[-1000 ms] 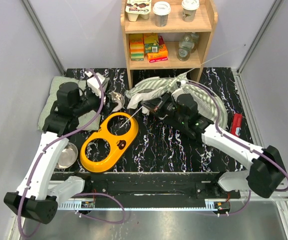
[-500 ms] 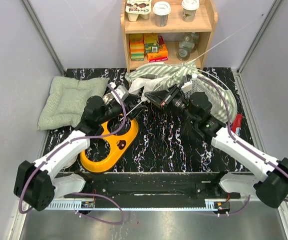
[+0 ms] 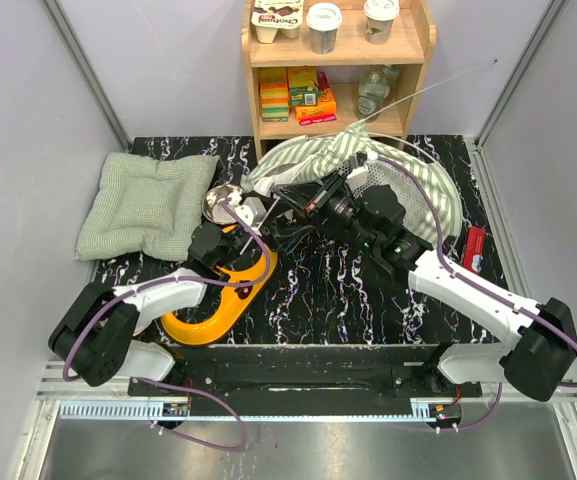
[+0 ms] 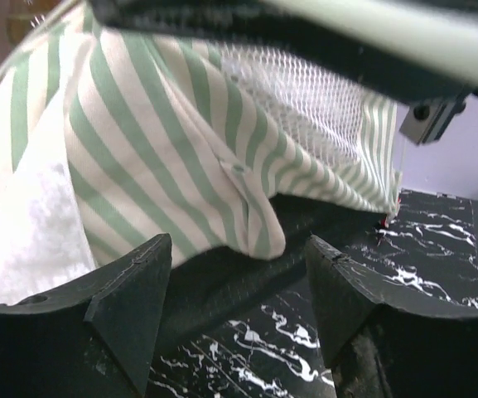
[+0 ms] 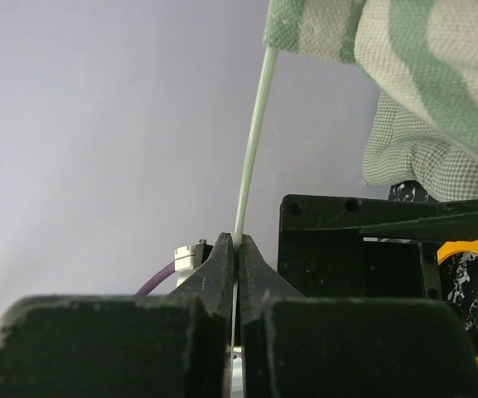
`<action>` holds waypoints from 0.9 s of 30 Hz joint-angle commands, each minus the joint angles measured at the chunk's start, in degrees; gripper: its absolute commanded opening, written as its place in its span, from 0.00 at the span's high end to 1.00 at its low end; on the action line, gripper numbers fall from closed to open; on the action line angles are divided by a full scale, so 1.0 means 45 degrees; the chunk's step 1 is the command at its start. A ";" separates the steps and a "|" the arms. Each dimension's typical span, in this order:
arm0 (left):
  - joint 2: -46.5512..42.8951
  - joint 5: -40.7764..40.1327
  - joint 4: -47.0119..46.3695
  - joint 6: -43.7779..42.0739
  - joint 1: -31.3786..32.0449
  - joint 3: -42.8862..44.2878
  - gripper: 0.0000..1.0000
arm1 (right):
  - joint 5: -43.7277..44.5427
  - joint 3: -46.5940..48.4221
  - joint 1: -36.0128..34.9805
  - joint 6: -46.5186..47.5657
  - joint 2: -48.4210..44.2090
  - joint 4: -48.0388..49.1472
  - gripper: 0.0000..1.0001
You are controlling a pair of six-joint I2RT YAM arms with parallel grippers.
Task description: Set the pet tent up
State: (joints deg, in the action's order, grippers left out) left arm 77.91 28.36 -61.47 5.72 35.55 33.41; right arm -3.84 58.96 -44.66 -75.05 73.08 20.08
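Observation:
The pet tent [image 3: 320, 160] lies crumpled in front of the shelf, its green-and-white stripes and white mesh panel [image 3: 408, 185] showing. One thin white pole [image 3: 428, 90] sticks out of it toward the back right. My right gripper [image 3: 288, 196] is at the tent's left front. In the right wrist view that gripper [image 5: 237, 245] is shut on a pole [image 5: 251, 141] that runs up into the striped fabric [image 5: 404, 58]. My left gripper [image 3: 263, 215] sits just in front, well above the table. It is open [image 4: 239, 282], with nothing between its fingers, and the tent's striped edge [image 4: 164, 141] hangs just beyond them.
A wooden shelf [image 3: 338, 70] with boxes and cups stands behind the tent. A green quilted cushion [image 3: 143, 205] lies at the left. A yellow bowl holder [image 3: 218, 310] sits under my left arm, a metal bowl [image 3: 220, 203] beside it. A red object [image 3: 473, 248] lies at the right.
My left arm swung from over the cushion to the centre and now sits well above the table at the tent's front. My right gripper kept hold of the pole while shifting slightly.

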 commanded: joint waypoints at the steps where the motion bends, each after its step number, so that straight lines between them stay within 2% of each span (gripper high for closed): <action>1: 0.0186 -0.0129 -0.1477 0.0077 0.0244 0.0739 0.32 | 0.0676 0.0824 -0.0270 -0.0217 -0.0029 0.1983 1.00; 11: 0.0694 -0.0752 -0.1203 -0.0313 0.0498 0.0778 0.34 | 0.0696 0.0629 -0.0484 -0.0588 0.0166 0.2823 1.00; 15: 0.1006 -0.1418 -0.0969 -0.0702 0.0498 0.1052 0.42 | 0.0696 0.0550 -0.0601 -0.0725 0.0147 0.3097 1.00; 19: 0.1300 -0.1439 -0.0812 -0.0880 0.0498 0.1248 0.56 | 0.0735 0.0511 -0.0680 -0.0725 0.0089 0.3194 1.00; 25: 0.1164 -0.0873 -0.0910 -0.0840 0.0498 0.1112 0.97 | 0.1084 0.0238 -0.0719 -0.0706 -0.0146 0.3273 1.00; 27: 0.0911 -0.0950 -0.0832 -0.0937 0.0479 0.0878 1.00 | 0.1359 0.0063 -0.0700 -0.0492 -0.0360 0.3138 1.00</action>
State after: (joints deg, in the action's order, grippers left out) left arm 82.98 20.80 -65.71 5.67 36.38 37.87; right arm -0.54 58.76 -46.33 -77.84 74.19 25.47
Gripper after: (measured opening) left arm 0.032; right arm 0.017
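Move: The pet tent's striped cloth corner hangs just off the left fingertips, some 4 cm ahead of that hand's point, 3 cm to its right and 2 cm up. The tent's white flap is about 8 cm ahead of the left hand, level with it sideways and in height; a steel bowl lies on the table about 15 cm to its left, 4 cm ahead and 25 cm below. The right hand already pinches the bare pole; from there the corner lies roughly 9 cm below, 5 cm right and 2 cm back. The left hand, working beneath the right gripper with its fingers pointing to the robot's right, first lifts about 2 cm, then slides some 3 cm forward onto the hanging striped corner and shuts its wide-open fingers until the tips pinch the cloth there. Meanwhile the right hand keeps its closed grip on the bare pole just outside the striped sleeve, easing up about 1.5 cm and rolling roughly 5 degrees, left side rising. ##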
